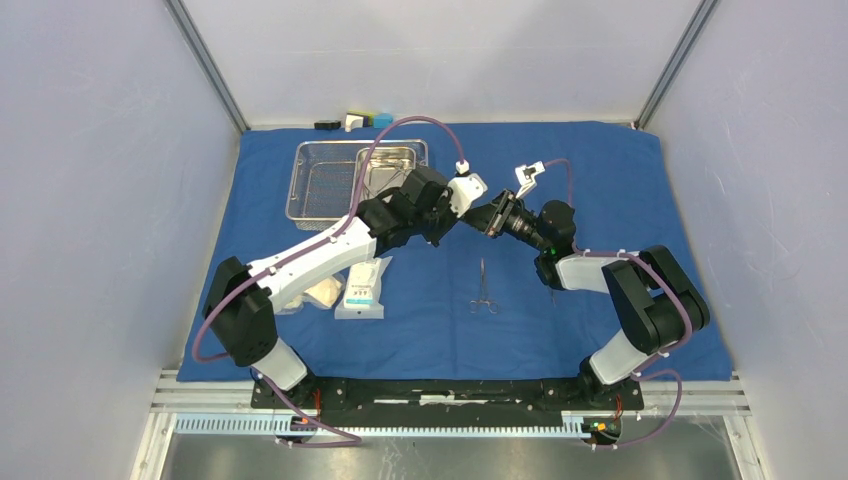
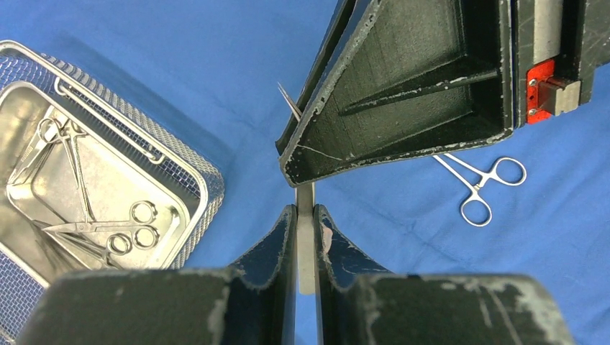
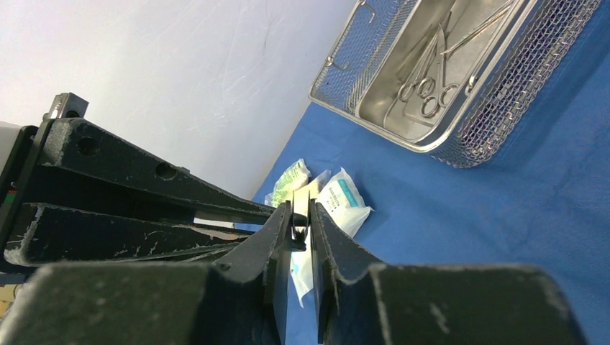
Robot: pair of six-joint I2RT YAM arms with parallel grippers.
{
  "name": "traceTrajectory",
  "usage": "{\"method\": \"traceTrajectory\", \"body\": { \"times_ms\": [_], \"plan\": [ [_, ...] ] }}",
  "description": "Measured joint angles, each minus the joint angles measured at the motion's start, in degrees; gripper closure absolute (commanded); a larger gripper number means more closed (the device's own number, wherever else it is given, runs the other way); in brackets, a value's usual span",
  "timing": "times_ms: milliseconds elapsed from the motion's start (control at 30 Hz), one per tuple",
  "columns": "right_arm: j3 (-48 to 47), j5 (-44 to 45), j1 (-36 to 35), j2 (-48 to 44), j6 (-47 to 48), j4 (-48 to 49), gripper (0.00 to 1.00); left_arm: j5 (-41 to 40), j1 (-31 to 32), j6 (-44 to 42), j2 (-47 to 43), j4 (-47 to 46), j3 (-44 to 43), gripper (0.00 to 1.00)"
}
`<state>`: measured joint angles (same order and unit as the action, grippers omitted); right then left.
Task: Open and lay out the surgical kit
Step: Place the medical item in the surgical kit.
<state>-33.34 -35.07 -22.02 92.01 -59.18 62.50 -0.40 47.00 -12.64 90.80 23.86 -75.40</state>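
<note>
The blue cloth (image 1: pixel 600 180) lies spread flat over the table. Above its middle my two grippers meet tip to tip. My left gripper (image 1: pixel 478 203) (image 2: pixel 306 210) is shut on a slim flat steel instrument (image 2: pixel 306 244). My right gripper (image 1: pixel 497 218) (image 3: pixel 301 208) is closing on the same instrument (image 3: pixel 302 192) from the opposite side, and a thin tip (image 2: pixel 288 100) sticks out past it. The wire-mesh basket (image 1: pixel 320 185) (image 2: pixel 194 169) at the back left holds the steel pan (image 1: pixel 395 165) (image 2: pixel 115 172) with several scissor-like instruments (image 2: pixel 133 223). One forceps (image 1: pixel 484 290) (image 2: pixel 478 183) lies on the cloth.
White and green packets (image 1: pixel 362 290) (image 3: pixel 342 198) lie on the cloth under my left forearm. Small black, white and blue blocks (image 1: pixel 355 122) sit beyond the cloth's back edge. Pale enclosure walls stand on the left, right and back.
</note>
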Motion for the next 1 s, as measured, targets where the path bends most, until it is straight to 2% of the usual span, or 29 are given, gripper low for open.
{"method": "traceTrajectory", "body": {
  "times_ms": [67, 133, 167, 300, 500, 567, 633, 767, 867, 1000],
  "plan": [
    [0.0, 0.0, 0.0, 0.0, 0.09, 0.0, 0.88, -0.07, 0.0, -0.02, 0.0, 0.0, 0.0, 0.98],
    [0.0, 0.02, 0.0, 0.0, 0.31, 0.0, 0.95, -0.04, 0.0, -0.04, 0.0, 0.07, 0.0, 0.93],
    [0.0, 0.04, 0.0, 0.0, 0.5, -0.02, 0.99, -0.04, 0.0, -0.11, 0.0, 0.11, 0.0, 0.88],
    [0.0, 0.13, 0.09, 0.0, 1.68, -0.2, 1.0, 0.57, 0.0, -0.59, 0.0, 0.28, 0.0, 0.67],
    [0.0, -0.85, 1.51, 0.0, 6.67, -0.98, 1.0, 2.67, -0.02, -2.71, -0.04, 1.25, 0.0, 0.28],
    [0.0, -1.9, 2.51, 0.0, 8.81, -0.94, 1.0, 4.83, -0.72, -3.28, -0.11, 2.49, -0.22, 0.14],
    [0.0, -3.85, 3.63, -0.02, 10.67, -0.57, 1.0, 8.68, -2.14, -3.48, -0.24, 3.87, -0.66, 0.06],
    [0.09, -9.42, 5.29, -0.07, 12.26, 2.4, 1.0, 19.56, -8.2, -3.37, -1.42, 5.11, -1.2, 0.02],
    [0.09, -14.97, 5.57, -0.11, 11.63, 7.23, 1.0, 28.17, -12.83, -3.37, -2.34, 5.51, -1.27, 0.02],
    [0.09, -20.68, 5.57, -0.57, 8.96, 14.8, 1.0, 38.25, -15.06, -3.26, -2.67, 4.94, -0.74, 0.05]
  ]
}}
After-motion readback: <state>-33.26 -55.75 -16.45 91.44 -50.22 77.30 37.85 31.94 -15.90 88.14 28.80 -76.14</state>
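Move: Between the two hands, some 17 cm above the cloth, the left fingers still grip the flat end of the tweezers. Their middle lies about 4 cm right and 2 cm ahead of the left hand, and about 1 cm left of the right hand, level with it, inside its part-closed fingers. From the right hand, the hemostat on the cloth is roughly 12 cm back and 4 cm right, and the wire basket 12 cm ahead and 24 cm left. Passing the tweezers across, the right fingers shut on their middle before the left ones spread wide and let go of the flat end. The left hand then eases up about 3 cm, back and left, turning clockwise. The right, keeping its pinch, draws a couple of centimetres to the right, then swings back and up about 5 cm, tilting upward and turning counter-clockwise. ##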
